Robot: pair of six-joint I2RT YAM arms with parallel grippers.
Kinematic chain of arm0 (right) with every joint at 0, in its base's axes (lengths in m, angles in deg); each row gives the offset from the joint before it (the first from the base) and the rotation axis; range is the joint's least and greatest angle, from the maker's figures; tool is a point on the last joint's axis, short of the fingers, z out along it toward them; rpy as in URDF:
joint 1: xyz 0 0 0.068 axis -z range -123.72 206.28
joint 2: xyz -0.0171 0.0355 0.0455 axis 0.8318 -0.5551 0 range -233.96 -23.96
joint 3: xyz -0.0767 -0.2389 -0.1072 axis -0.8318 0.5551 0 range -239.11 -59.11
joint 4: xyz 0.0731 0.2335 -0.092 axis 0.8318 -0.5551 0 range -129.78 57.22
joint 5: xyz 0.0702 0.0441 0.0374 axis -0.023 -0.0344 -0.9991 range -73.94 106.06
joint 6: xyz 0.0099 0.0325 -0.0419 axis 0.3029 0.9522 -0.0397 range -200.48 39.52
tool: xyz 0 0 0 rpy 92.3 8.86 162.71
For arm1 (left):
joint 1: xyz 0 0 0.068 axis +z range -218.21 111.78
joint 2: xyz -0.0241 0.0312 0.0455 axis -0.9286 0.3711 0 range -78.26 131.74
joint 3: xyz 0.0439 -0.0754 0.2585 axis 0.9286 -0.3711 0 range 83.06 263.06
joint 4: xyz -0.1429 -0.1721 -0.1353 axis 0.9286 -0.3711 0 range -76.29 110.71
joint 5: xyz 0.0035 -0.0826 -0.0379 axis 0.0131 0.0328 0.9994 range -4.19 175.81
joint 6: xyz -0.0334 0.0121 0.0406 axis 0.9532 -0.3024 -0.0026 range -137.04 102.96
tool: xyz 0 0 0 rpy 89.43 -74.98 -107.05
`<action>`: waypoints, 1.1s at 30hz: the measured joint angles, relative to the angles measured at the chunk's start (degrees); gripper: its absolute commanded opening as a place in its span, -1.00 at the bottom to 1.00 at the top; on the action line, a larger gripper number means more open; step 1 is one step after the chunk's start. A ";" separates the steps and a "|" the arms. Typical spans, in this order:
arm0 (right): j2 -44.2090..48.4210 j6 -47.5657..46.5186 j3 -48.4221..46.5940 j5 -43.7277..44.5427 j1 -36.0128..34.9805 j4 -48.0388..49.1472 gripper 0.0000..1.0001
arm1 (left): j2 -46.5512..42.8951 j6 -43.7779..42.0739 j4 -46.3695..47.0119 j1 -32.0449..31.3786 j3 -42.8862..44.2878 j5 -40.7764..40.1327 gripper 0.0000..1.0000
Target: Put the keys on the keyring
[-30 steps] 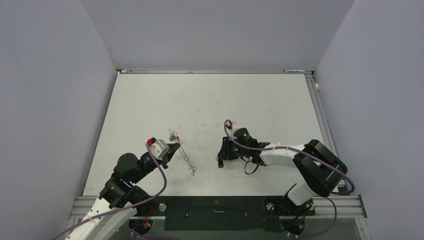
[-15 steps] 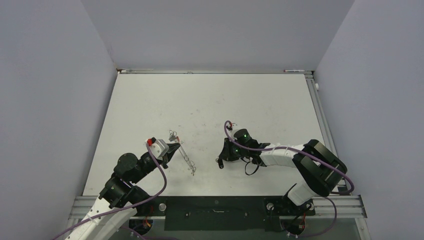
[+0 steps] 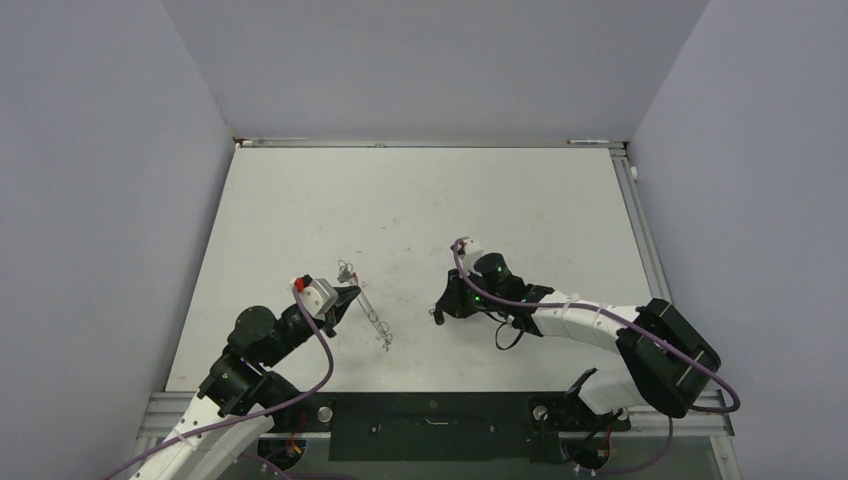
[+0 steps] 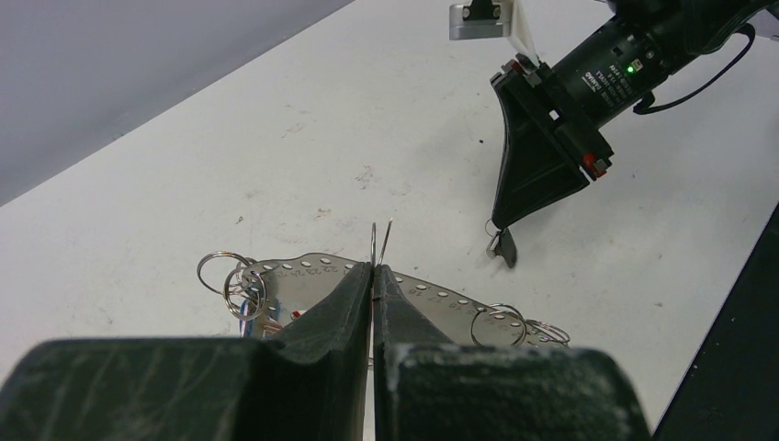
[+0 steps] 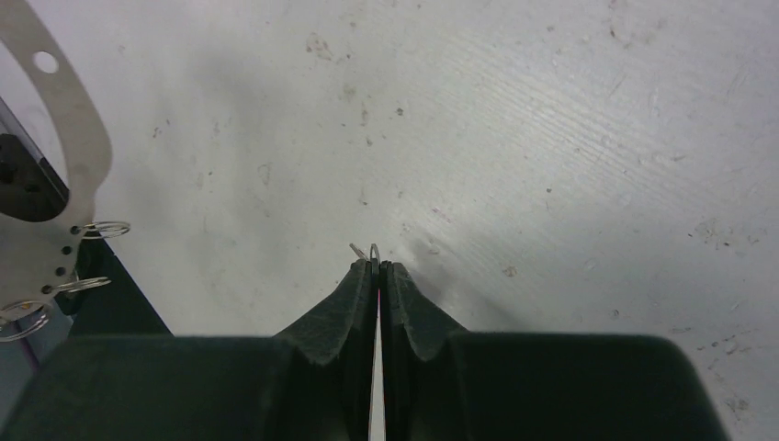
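Note:
My left gripper (image 4: pixel 372 268) is shut on the keyring (image 4: pixel 380 241), whose two thin wire ends stick up between the fingertips. A flat silver plate (image 4: pixel 441 296) with numbered holes and small split rings hangs on it, with bits of blue (image 4: pixel 244 310) and red (image 4: pixel 295 314) showing behind. In the top view the keyring (image 3: pixel 373 320) slants from the left gripper (image 3: pixel 350 295) toward the near edge. My right gripper (image 3: pixel 438 312) is shut on a black key (image 4: pixel 506 250), which hangs just above the table. Its small ring (image 5: pixel 372 251) pokes out past the fingertips.
The white table (image 3: pixel 420 200) is marked with small scuffs. In the right wrist view the holed plate (image 5: pixel 64 138) with its small rings stands at the far left. The black front rail (image 3: pixel 430 415) runs along the near edge.
My right gripper has shut on the black key and risen slightly. The left arm and keyring have not moved.

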 measured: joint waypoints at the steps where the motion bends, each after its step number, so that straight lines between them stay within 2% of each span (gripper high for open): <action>1: 1.05 -0.52 -0.26 -0.09 0.00 -0.52 -0.90 | 0.00 0.00 0.00 0.00 0.00 0.00 -1.00; 12: 10.25 -6.51 -5.49 -0.33 -0.61 -5.73 -0.90 | -0.02 0.00 0.00 0.00 0.00 0.07 -1.00; 21: 12.02 -11.54 -12.87 -2.14 -2.67 -8.76 -0.89 | -1.01 0.02 0.02 0.00 0.00 0.94 -1.00; 33: 10.49 -15.34 -20.65 -15.78 -5.03 -9.22 -0.89 | -2.23 0.04 0.26 0.00 -0.02 4.28 -1.00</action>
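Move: The keyring, the holed metal plate pinched in the left gripper, lies about 15 cm left of the right hand, 4 cm back and 11 cm above it. Its far ring bunch with the red tag is about 20 cm left, 3 cm ahead and 13 cm up; the near rings about 12 cm left, 11 cm back and 11 cm up. From the left hand, the keyring's middle is about 3 cm back, 2 cm right and 5 cm down. Upward, nearly 20 cm, the right hand lifts the key it still pinches by its small ring; from about halfway it also veers left, some 6 cm in all, and a few centimetres back, towards the keyring. The wrist brings the fingertips up nearer level and swings them about 25 degrees counter-clockwise to point left. The left hand keeps its hold, easing back and up by only a centimetre or so. ##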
